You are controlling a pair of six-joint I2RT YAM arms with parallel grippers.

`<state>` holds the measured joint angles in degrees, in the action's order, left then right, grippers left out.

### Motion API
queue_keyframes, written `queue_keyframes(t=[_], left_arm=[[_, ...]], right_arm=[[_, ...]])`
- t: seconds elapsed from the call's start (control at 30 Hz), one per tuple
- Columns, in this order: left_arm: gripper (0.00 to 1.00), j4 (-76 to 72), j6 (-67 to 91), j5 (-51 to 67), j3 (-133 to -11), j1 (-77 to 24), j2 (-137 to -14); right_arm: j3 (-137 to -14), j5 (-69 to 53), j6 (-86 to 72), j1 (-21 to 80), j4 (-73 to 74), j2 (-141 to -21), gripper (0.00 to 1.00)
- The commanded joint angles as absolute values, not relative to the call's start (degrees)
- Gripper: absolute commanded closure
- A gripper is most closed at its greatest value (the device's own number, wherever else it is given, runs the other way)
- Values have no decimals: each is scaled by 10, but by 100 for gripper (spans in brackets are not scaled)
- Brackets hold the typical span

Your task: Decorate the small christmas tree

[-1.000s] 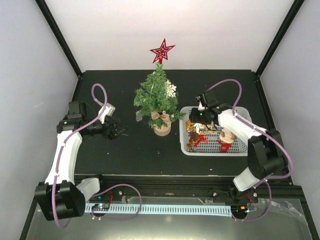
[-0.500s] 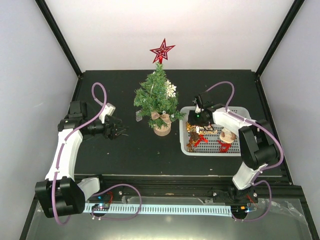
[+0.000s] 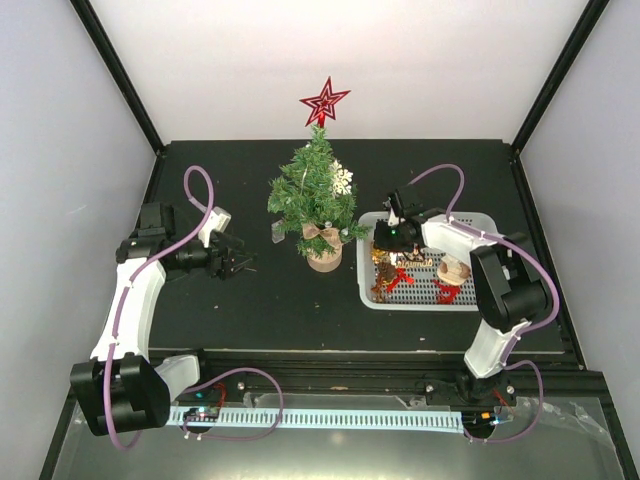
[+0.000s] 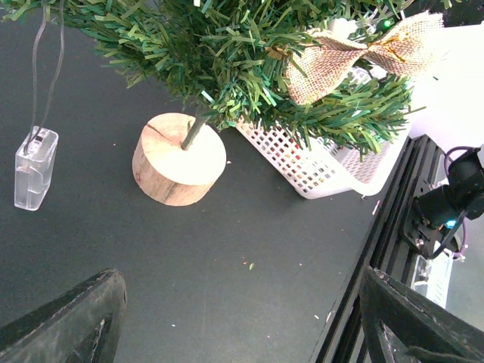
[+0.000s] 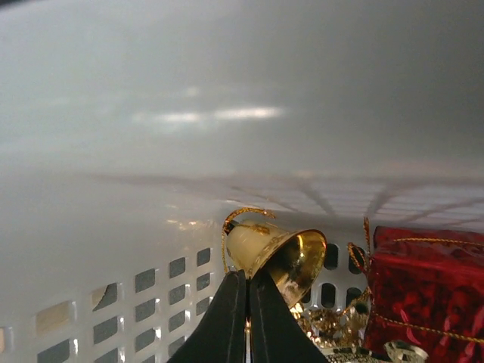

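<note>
The small christmas tree [image 3: 318, 200] stands at the table's middle on a round wooden base [image 3: 324, 260], with a red star [image 3: 324, 101], a white snowflake [image 3: 342, 180] and a burlap bow [image 3: 322, 235] on it. My right gripper [image 3: 392, 240] is low in the far-left corner of the white basket [image 3: 425, 298]. In the right wrist view it [image 5: 248, 276] is shut, pinching the rim of a gold bell [image 5: 276, 253]. My left gripper [image 3: 235, 262] is open and empty left of the tree. In the left wrist view the base [image 4: 179, 159] lies ahead of it [image 4: 242, 333].
The basket holds a red gift box [image 5: 423, 287], gold trinkets and a wooden ornament [image 3: 455, 270]. A clear plastic box [image 4: 35, 166] on a thin wire lies left of the tree base. The basket's wall [image 4: 318, 162] stands close to the right of the tree.
My right gripper has moved left and farther back inside the basket, into its corner. The left arm has barely shifted.
</note>
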<state>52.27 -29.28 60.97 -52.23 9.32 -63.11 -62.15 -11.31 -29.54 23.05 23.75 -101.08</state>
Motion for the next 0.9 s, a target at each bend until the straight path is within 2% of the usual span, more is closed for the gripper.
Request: queue_keyframes(t=[0.0, 0.67, 0.87], left_arm=[[16, 513, -294, 627, -520, 95, -623], [16, 494, -280, 616, -507, 96, -595], [16, 488, -277, 614, -503, 96, -590]], right_arm=[[-613, -103, -294, 229, 242, -979, 99], [-624, -2, -272, 244, 394, -661, 99], [-681, -78, -256, 262, 403, -608, 99]])
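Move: The right hand already pinches the gold bell, low inside the basket's far left corner. From there the tree's middle lies about 12 cm to the left, 5 cm back and some 14 cm above. The red gift is about 4 cm right and 1 cm back, the gold lettering roughly 6 cm right and 3 cm back, both about 2 cm lower. From the idle left hand, the tree's middle is some 13 cm right and 9 cm ahead, nearly level. Keep the right fingers shut on the gold bell and lift it out of the basket, about 20 cm up: nearly straight at first, then also drawing back some 6 cm and a little to the right. On the way, tilt the down-pointing fingers up and outward by about 25 degrees. ##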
